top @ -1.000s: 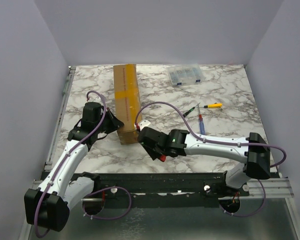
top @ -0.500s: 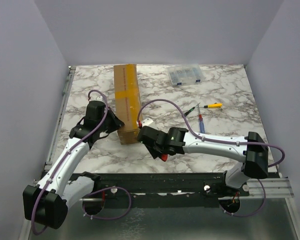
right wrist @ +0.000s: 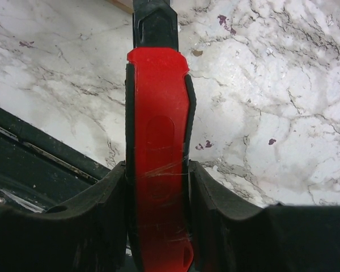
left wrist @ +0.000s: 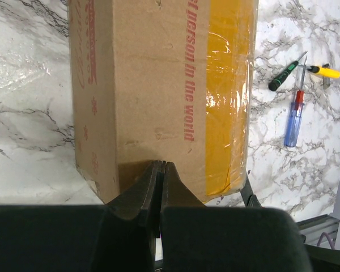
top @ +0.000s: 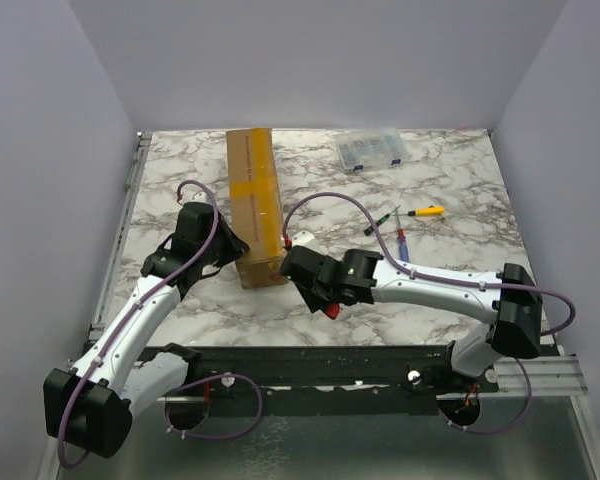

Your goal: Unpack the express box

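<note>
The express box (top: 252, 190), a long brown carton with yellow tape, lies lengthwise on the marble table left of centre. In the left wrist view the box (left wrist: 158, 85) shows red printing and its taped seam. My left gripper (top: 236, 247) is shut and empty, with its tips (left wrist: 160, 165) on the box's top near the near end. My right gripper (top: 310, 285) sits just right of the box's near end, shut on a red-handled knife (right wrist: 157, 102). The knife's black head points at the box corner, and its red butt (top: 329, 311) sticks out toward the near edge.
A clear organiser case (top: 372, 150) stands at the back right. Three screwdrivers lie right of the box, one yellow-handled (top: 427, 211), one green (top: 380, 220) and one blue (top: 404, 248). The black rail (top: 310, 365) runs along the table's near edge.
The right gripper with the knife has crept a little away from the box's near end. The left gripper has stayed on the box's top.
</note>
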Controlling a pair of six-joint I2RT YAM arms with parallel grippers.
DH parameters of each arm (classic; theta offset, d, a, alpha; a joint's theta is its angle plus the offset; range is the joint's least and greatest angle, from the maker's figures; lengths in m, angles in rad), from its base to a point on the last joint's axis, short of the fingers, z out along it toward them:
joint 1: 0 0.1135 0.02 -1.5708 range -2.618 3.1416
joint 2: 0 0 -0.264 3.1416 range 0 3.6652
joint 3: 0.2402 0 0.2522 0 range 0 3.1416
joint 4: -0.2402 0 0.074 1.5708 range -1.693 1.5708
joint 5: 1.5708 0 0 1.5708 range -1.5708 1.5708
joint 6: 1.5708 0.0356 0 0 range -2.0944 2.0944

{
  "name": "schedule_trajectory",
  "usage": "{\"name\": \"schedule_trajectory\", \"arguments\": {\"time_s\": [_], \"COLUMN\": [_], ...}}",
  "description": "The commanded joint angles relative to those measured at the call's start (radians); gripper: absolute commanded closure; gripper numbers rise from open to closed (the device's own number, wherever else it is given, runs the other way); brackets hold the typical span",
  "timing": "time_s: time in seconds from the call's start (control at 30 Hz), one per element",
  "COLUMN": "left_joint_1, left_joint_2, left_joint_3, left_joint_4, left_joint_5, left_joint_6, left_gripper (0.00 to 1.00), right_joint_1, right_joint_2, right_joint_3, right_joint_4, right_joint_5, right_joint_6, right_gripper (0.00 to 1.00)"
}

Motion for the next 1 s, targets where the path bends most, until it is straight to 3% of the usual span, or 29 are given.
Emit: {"name": "schedule_trajectory", "arguments": {"time_s": [0.0, 0.17, 0.27, 0.33, 0.5, 0.57, 0.67, 0.8, 0.97], "left_joint_1": [0.009, 0.009, 0.011, 0.011, 0.015, 0.023, 0.04, 0.114, 0.207], "left_joint_2": [0.028, -0.002, -0.009, -0.003, 0.01, 0.016, 0.05, 0.139, 0.305], "left_joint_3": [-0.064, -0.048, -0.008, 0.045, 0.228, 0.279, 0.316, 0.297, 0.284], "left_joint_4": [-0.268, -0.247, -0.209, -0.185, -0.164, -0.138, -0.085, 0.012, 0.192], "left_joint_5": [-0.124, -0.056, 0.071, 0.16, 0.204, 0.205, 0.117, -0.015, -0.006], "left_joint_6": [0.043, 0.052, 0.063, 0.093, 0.17, 0.193, 0.208, 0.173, 0.09], "left_gripper": [1.0, 1.0, 1.0, 0.88, 0.36, 0.23, 0.11, 0.07, 0.04], "right_joint_1": [-0.039, -0.039, -0.04, -0.063, -0.204, -0.245, -0.311, -0.317, -0.291], "right_joint_2": [-0.061, -0.186, -0.265, -0.289, -0.271, -0.265, -0.21, -0.088, -0.022], "right_joint_3": [-0.044, -0.158, -0.229, -0.273, -0.319, -0.334, -0.322, -0.27, -0.304], "right_joint_4": [-0.115, -0.083, -0.004, 0.08, 0.314, 0.444, 0.598, 0.722, 0.875], "right_joint_5": [0.128, 0.097, 0.085, 0.069, -0.002, -0.041, -0.103, -0.089, -0.1], "right_joint_6": [0.06, 0.067, 0.044, 0.008, -0.066, -0.09, -0.087, -0.063, 0.005], "right_gripper": [1.0, 1.0, 1.0, 1.0, 1.0, 1.0, 1.0, 1.0, 1.0]}}
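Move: My left hand has its shut fingertips on the near left part of the box's top; the box's middle is about 14 cm ahead, 2 cm right and 4 cm below. The red cutter lies some 10 cm back and 15 cm right of it. From my right hand, which holds that cutter, the box's middle is about 22 cm ahead and 13 cm left, the green screwdriver 17 cm ahead and 14 cm right, the blue one 13 cm ahead and 20 cm right. I draw the cutter rightwards, away from the box's near end, by nearly 8 cm, then sweep it about 12 cm forward and back left alongside the box's right side, rolling the wrist some 20 degrees and keeping my grip. Meanwhile my left fingertips lift off the box's top about 10 cm, spread wide, then reach forward over it and start sinking. ##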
